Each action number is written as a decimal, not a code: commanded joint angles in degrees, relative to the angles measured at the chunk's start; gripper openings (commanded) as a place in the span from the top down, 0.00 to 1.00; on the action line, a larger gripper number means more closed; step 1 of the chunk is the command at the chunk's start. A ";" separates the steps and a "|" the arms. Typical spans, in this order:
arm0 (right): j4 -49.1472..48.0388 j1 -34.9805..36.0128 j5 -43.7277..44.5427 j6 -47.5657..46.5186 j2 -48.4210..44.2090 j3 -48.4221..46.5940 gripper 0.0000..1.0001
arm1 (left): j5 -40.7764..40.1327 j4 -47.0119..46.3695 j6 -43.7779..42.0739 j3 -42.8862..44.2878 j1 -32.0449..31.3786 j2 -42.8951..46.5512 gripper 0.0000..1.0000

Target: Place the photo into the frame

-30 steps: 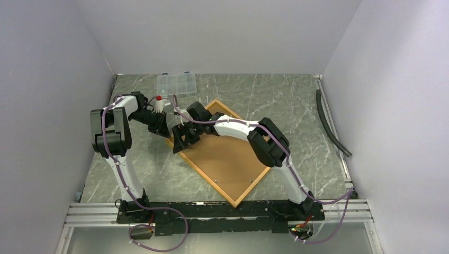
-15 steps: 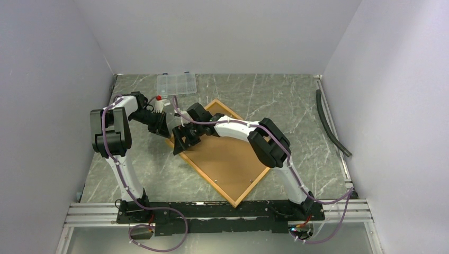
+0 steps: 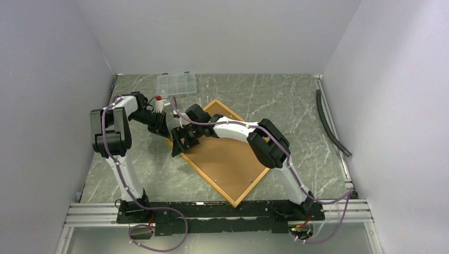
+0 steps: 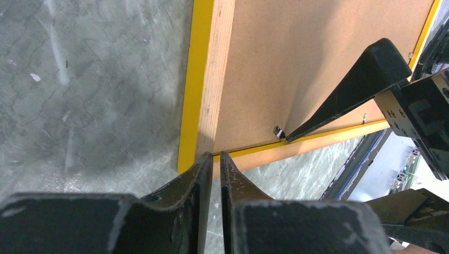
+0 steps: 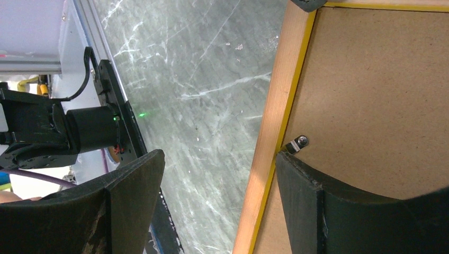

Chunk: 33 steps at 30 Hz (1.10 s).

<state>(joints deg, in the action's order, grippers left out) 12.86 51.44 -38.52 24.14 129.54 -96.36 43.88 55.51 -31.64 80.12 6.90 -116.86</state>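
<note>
The frame (image 3: pixel 204 174) lies back up on the table, turned like a diamond, with a brown backing board (image 3: pixel 225 159) inside it. The photo is hidden. My left gripper (image 3: pixel 165 129) is shut, and its tips (image 4: pixel 216 155) rest at the frame's left corner (image 4: pixel 206 79) with nothing between them. My right gripper (image 3: pixel 179 144) stands open across the frame's wooden rail (image 5: pixel 275 116). One finger (image 5: pixel 317 201) sits on the board (image 5: pixel 381 95) beside a small metal tab (image 5: pixel 297 143). The other finger (image 5: pixel 132 185) hangs over the table outside the frame.
A clear plastic compartment box (image 3: pixel 176 83) lies at the back left. A small white object with a red top (image 3: pixel 158 99) stands by the left arm. A black hose (image 3: pixel 331 124) runs along the right wall. Walls close in three sides.
The right gripper has crept slightly left along the frame's near-left edge. The left gripper and the frame have stayed put.
</note>
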 commanded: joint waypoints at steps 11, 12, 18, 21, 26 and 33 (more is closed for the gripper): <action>-4.75 0.10 -1.03 3.31 1.67 -2.30 0.21 | -2.31 -2.59 -1.01 -1.18 -0.13 -0.43 0.82; -4.64 0.10 -1.03 3.21 1.62 -2.26 0.21 | -2.35 -2.60 -0.96 -1.26 -0.13 -0.43 0.82; -8.54 -2.62 -2.23 5.33 -5.36 3.64 0.20 | -2.33 -1.94 -1.41 -0.88 -0.08 0.12 0.83; -13.42 -4.58 -3.60 7.97 -9.23 8.25 0.19 | -2.31 -1.60 -1.52 -0.68 -0.08 0.23 0.83; -13.72 -5.17 -4.32 8.29 -8.87 10.29 0.19 | -2.57 -1.55 -1.54 -0.71 -0.10 0.32 0.84; -13.70 -4.75 -2.74 9.00 -4.96 9.74 0.19 | -2.22 -1.91 -0.95 -0.95 -0.12 0.23 0.84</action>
<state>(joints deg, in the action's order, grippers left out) 1.23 45.76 -41.08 32.67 123.13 -86.02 43.88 55.46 -31.79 80.09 6.94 -116.86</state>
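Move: The metal clip near the frame's left corner is under the right hand's forward fingertip, about 2 cm ahead of the hand point, 2 cm to its right and 3 cm below. That corner lies roughly 5 cm ahead, 4 cm left and 4 cm lower; the next clip along the same side is some 12 cm back, 15 cm right and 4 cm down. From the left hand, at the corner, the first clip is about 5 cm back, 6 cm right and 2 cm lower. Barely shifting at first, the right hand keeps its forward fingertip on the clip by the frame's rim, then comes free quickly. It slips right, then forward and up over the backboard, about 3 cm each way, turning some 10 degrees, partly clockwise, fingers still wide open. The left hand stays still, its nearly shut fingertips kept at the corner. ##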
